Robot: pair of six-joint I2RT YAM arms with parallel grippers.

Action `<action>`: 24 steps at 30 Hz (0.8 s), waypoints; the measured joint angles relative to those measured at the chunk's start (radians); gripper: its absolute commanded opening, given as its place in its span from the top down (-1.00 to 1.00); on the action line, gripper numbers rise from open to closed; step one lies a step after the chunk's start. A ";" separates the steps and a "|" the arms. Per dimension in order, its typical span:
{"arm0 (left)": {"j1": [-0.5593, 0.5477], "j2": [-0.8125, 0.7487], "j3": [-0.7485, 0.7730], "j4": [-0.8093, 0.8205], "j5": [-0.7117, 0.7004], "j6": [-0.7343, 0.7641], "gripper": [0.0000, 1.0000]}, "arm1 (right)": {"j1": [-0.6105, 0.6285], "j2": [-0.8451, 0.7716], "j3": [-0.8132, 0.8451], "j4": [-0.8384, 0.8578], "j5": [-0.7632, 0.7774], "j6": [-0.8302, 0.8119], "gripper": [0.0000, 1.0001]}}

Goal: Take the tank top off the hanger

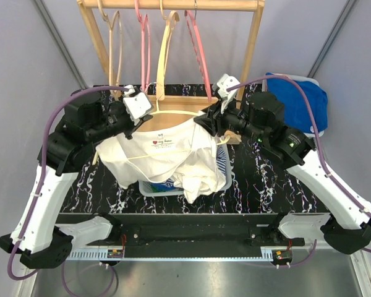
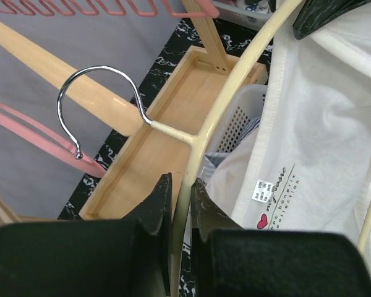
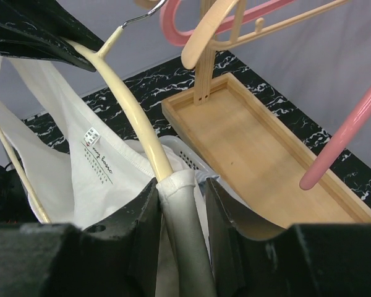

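A white tank top (image 1: 173, 148) hangs on a cream hanger (image 1: 173, 110) held high over the table in front of the rack. My left gripper (image 1: 136, 120) is shut on the hanger's left arm; in the left wrist view (image 2: 180, 185) both jaws press on the cream arm (image 2: 235, 80) below the metal hook (image 2: 99, 71), with the tank top (image 2: 321, 142) to the right. My right gripper (image 1: 213, 120) is open around the strap (image 3: 179, 204) that covers the hanger's right arm (image 3: 136, 124). In the right wrist view (image 3: 180, 185) the left jaw touches the strap and the right jaw stands apart.
A wooden rack (image 1: 173, 5) at the back carries pink and wooden hangers, and its base tray (image 1: 185, 102) lies just behind the grippers. A white basket (image 1: 151, 185) of clothes sits under the tank top. A blue cloth (image 1: 303, 102) lies at the back right.
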 measured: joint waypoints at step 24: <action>-0.010 0.061 0.036 0.151 -0.474 0.103 0.99 | -0.008 -0.152 -0.059 0.002 0.230 0.094 -0.52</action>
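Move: Between the right fingers lies the right strap of the tank top, wrapped round the hanger's shoulder; the hanger's bare right tip sticks out some 8 cm to the right and 6 cm back. The rack's pink hanger has its near end roughly 10 cm ahead and 2 cm right of that hand; the basket sits about 30 cm below, 6 cm back and 5 cm left. From the left hand, gripping the hanger's other shoulder, the strap is about 22 cm right, 3 cm ahead. Opening wide, the right fingers let go of the strap and back off about 6 cm to the right, rising a little. Meanwhile the left hand keeps its pinch on the hanger and carries it some 7 cm forward, nearly as far left and about 4 cm up, turning roughly 25 degrees counter-clockwise so the free end swings away from the right hand towards the rack. ##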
